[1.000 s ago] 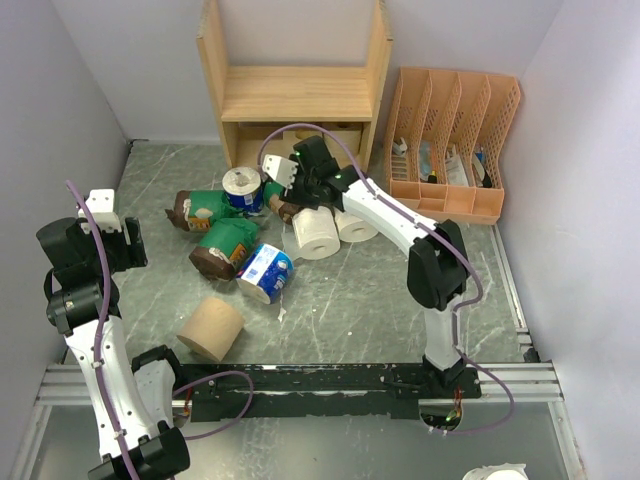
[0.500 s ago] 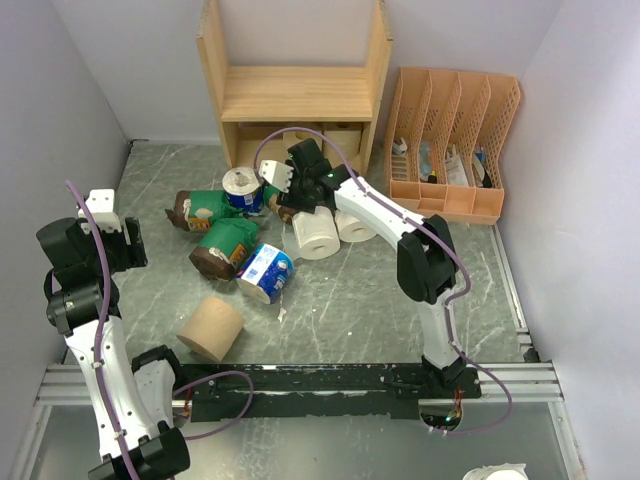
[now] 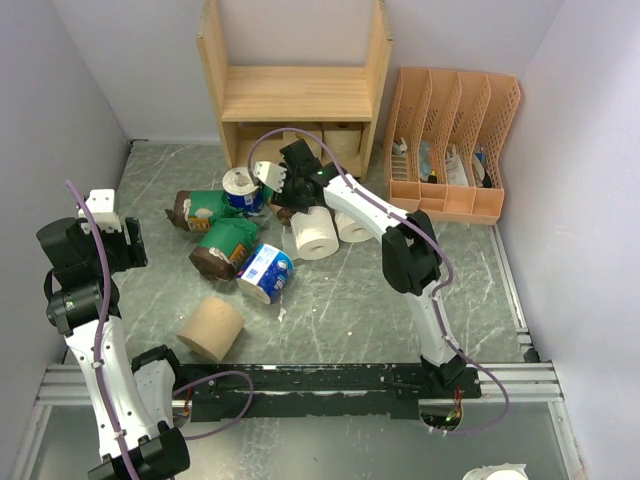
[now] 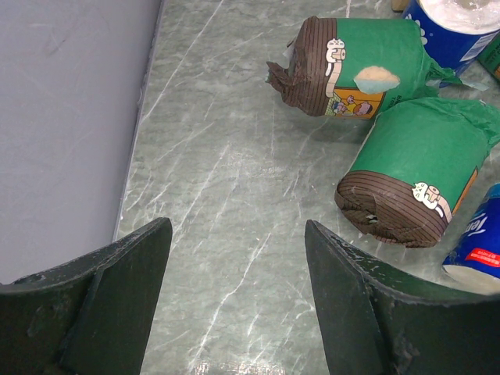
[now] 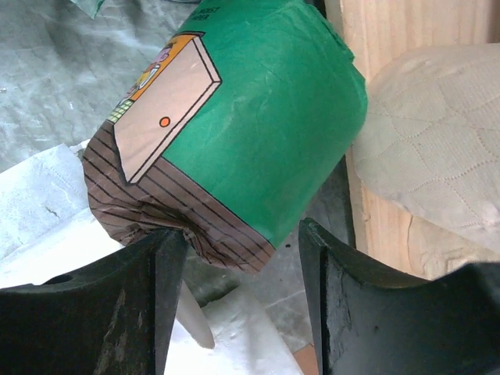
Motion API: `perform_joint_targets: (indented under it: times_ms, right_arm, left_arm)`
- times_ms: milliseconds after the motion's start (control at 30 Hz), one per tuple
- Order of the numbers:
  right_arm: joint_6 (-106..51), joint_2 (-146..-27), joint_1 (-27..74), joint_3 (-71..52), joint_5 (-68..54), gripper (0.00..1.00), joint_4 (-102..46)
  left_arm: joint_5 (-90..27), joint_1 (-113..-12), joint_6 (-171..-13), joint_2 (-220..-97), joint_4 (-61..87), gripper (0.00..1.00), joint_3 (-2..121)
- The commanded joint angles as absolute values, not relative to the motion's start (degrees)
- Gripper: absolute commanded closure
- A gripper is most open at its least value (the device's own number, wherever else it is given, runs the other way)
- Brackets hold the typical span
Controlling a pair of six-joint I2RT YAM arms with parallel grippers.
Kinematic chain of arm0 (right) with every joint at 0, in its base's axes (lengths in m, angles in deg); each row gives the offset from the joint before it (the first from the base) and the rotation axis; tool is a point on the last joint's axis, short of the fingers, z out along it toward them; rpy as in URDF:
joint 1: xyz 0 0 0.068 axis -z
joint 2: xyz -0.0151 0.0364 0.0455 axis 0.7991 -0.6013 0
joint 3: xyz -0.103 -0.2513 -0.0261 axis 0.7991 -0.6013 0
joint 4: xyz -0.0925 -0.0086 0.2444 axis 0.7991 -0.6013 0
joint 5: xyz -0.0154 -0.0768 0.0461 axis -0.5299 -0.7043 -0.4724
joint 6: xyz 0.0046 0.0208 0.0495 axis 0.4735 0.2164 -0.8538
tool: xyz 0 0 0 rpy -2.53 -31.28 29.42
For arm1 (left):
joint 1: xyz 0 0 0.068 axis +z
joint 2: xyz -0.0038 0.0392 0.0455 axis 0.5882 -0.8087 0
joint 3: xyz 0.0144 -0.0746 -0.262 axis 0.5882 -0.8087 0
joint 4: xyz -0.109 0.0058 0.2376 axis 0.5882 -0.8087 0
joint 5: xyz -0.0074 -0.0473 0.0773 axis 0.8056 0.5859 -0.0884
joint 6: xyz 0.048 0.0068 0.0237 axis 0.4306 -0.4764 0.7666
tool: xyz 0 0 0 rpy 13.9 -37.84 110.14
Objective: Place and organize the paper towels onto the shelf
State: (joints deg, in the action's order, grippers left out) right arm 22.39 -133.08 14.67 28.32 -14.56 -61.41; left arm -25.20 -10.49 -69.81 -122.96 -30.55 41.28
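Note:
Paper towels lie in a cluster in front of the wooden shelf (image 3: 295, 92): a tan roll (image 3: 211, 328), two blue-and-white rolls (image 3: 265, 272) (image 3: 241, 188), green-wrapped rolls (image 3: 228, 245) (image 3: 200, 210) and two white rolls (image 3: 316, 230) (image 3: 355, 226). My right gripper (image 5: 238, 242) is open at the brown end of another green-wrapped roll (image 5: 258, 117), which lies against the shelf's side panel (image 5: 383, 219). Its left fingertip touches the wrapper. A pale roll (image 5: 437, 148) sits inside the lower tier. My left gripper (image 4: 238, 234) hangs open over bare table, left of two green rolls (image 4: 367, 62) (image 4: 414, 164).
A peach slotted file organizer (image 3: 455, 150) stands right of the shelf. Grey walls close in the left, back and right. A metal rail (image 3: 300, 380) runs along the near edge. White rolls (image 5: 47, 203) lie just under the right gripper.
The right arm has swung left, and its gripper has come down toward the green-wrapped roll. The left arm and the rolls have not moved.

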Motion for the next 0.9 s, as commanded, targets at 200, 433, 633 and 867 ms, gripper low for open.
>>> perform_joint_targets:
  times_ms: [200, 433, 633, 867]
  right_arm:
    - [25.6, -135.9, 14.7, 30.2, -8.6, 0.55, -66.7]
    - [27.8, -137.5, 14.6, 29.2, -11.2, 0.75, -64.5]
    - [26.7, -136.9, 14.7, 28.2, -12.2, 1.0, -62.2]
    - [17.5, -126.9, 15.0, 28.1, -8.3, 1.0, -63.4]
  left_arm:
    - [-24.2, -10.9, -69.7, -122.6, -29.0, 0.2, 41.1]
    - [-24.3, -10.9, -69.7, -123.0, -29.0, 0.2, 41.2]
    - [-24.3, -10.8, -69.7, -123.2, -29.0, 0.21, 41.2]
    - [-24.5, -10.9, -69.7, -123.6, -29.1, 0.2, 41.2]
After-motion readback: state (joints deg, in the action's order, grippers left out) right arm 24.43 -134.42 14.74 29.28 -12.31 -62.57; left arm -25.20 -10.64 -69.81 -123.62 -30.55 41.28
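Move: The green-and-brown roll lies just under the right hand, its middle some 5 cm to the left, 2 cm ahead and 6 cm below, its gathered brown end nearest the fingers. The standing blue roll is about 9 cm left and 3 ahead, the near white roll about 7 cm right and 8 back, and the lower shelf board some 14 cm ahead and 3 right. From the left hand the green-and-brown roll is about 24 cm ahead, 30 right and 20 below. Lower the right gripper about 1.5 cm onto the crumpled brown end of the green-and-brown roll, easing back nearly 1 cm with a counter-clockwise turn of some 5 degrees. Then shut the half-open fingers fully, pinching the loose wrapper between the tips, while the hand drifts forward again and starts to lift slightly. ##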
